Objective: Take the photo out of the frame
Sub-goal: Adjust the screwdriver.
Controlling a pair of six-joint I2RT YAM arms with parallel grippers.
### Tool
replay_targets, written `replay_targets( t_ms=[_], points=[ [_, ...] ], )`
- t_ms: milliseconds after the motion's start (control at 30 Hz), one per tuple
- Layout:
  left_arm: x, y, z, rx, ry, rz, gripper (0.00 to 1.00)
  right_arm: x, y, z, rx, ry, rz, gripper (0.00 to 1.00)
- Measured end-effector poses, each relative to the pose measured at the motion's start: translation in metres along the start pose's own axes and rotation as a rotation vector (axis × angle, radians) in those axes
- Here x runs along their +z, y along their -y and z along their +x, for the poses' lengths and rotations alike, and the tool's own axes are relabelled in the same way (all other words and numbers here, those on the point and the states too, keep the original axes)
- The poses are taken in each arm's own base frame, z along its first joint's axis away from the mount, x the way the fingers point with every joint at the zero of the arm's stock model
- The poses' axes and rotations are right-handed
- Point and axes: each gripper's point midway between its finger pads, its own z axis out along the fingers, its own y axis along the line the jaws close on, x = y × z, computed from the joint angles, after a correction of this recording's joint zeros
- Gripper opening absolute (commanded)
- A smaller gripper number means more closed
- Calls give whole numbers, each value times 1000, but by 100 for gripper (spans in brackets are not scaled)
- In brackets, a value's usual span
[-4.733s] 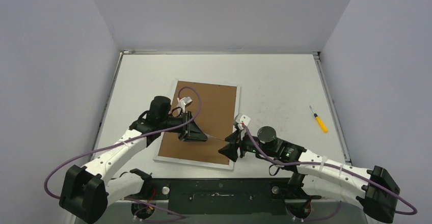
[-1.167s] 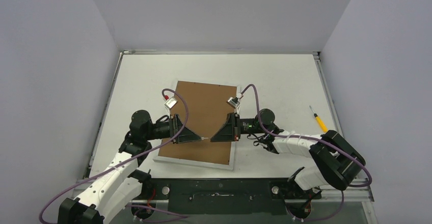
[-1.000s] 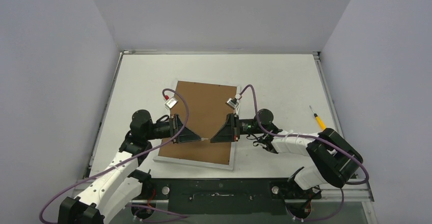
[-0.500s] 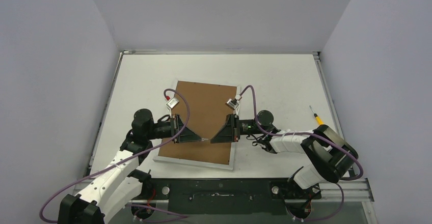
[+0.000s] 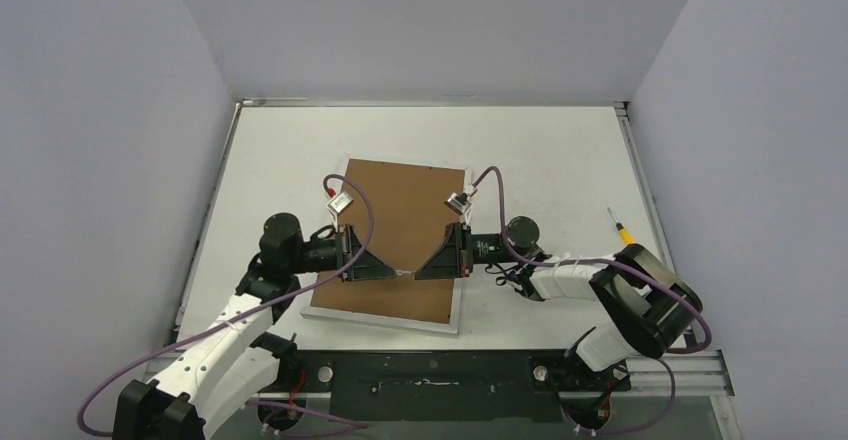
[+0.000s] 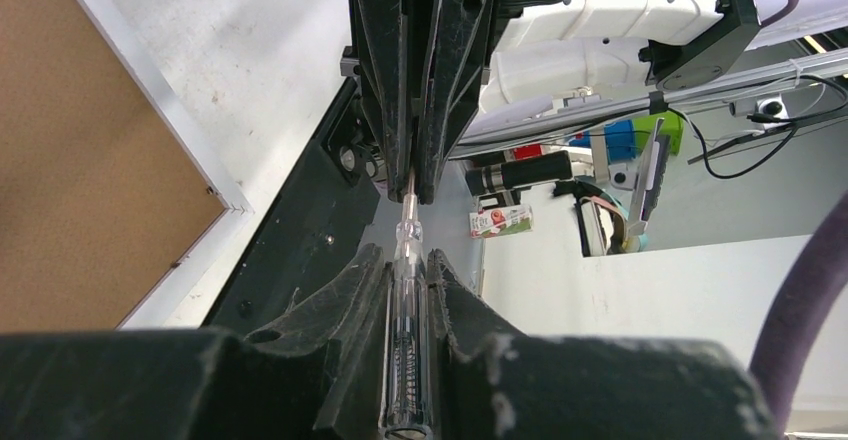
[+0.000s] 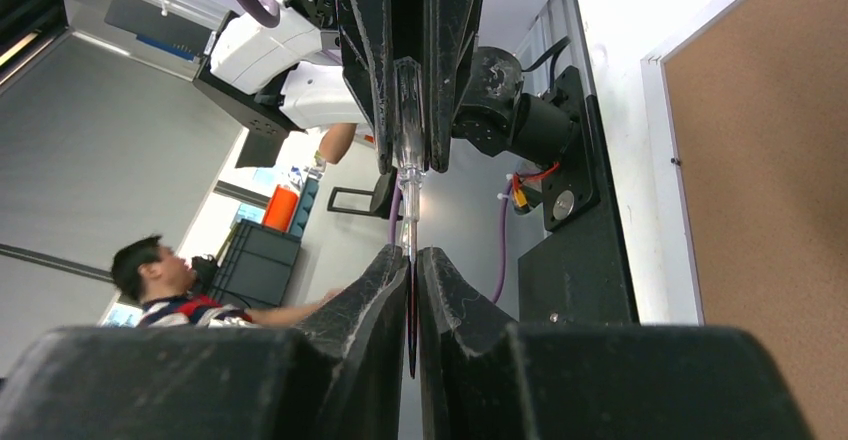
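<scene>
The frame [image 5: 400, 210] lies back up on the table, its brown board showing inside a narrow white border; it also shows in the wrist views [image 6: 80, 180] [image 7: 770, 160]. The photo is hidden. My two grippers face each other tip to tip well above the frame's near half. A small clear-handled screwdriver [image 5: 405, 273] spans the gap between them. My left gripper [image 5: 393, 273] [image 6: 405, 255] is shut on its clear handle [image 6: 408, 360]. My right gripper [image 5: 418, 273] [image 7: 411, 255] is opening around the thin metal shaft [image 7: 410, 310].
A yellow-handled screwdriver [image 5: 627, 234] lies on the table at the right, beyond my right arm. Grey walls close in the table on three sides. The black base plate [image 5: 430, 375] runs along the near edge.
My left jaws have closed in on the clear handle. Since the earliest frame both arms have swung round to face each other over the frame; in the last second they barely moved.
</scene>
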Motion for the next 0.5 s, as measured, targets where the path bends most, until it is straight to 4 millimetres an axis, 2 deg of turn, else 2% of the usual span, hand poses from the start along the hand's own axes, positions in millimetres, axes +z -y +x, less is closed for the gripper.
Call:
replay_targets(
  t_ms=[67, 100, 200, 233, 333, 500],
  points=[
    [1, 0, 0, -5, -4, -1, 0, 0, 0, 0, 2, 0, -1, 55],
    [1, -1, 0, -8, -5, -3, 0, 0, 0, 0, 7, 1, 0, 63],
    [2, -5, 1, -26, -15, -23, 0, -6, 5, -1, 9, 17, 14, 78],
    [2, -7, 1, -32, -18, -37, 0, -10, 10, -1, 17, 29, 29, 81],
    [4, -16, -1, -46, -24, -100, 0, -29, 28, -6, 44, 91, 112, 82],
    [6, -36, 1, -67, -42, -214, 0, -58, 60, -23, -18, 202, 380, 85]
  ],
)
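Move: The left fingers still pinch the clear screwdriver by its handle, its middle about 2 cm to the right of the left hand; the right fingers still pinch the blade, with that middle some 4 cm to the right hand's left. The frame lies roughly 20 cm below both hands, its middle about 15 cm ahead and 2 cm left of the left hand; its near bar is some 4 cm back and 4 cm left of that hand. Open the right fingers wide to let go of the blade, then draw the right gripper away from it, about 5 cm forward while also right and down, swinging its fingers some 20 degrees clockwise and dipping their tips. Keep the left grip shut on the handle and lower the screwdriver about 3.5 cm towards the frame's back board, drifting slightly forward and tipping the blade downward. ##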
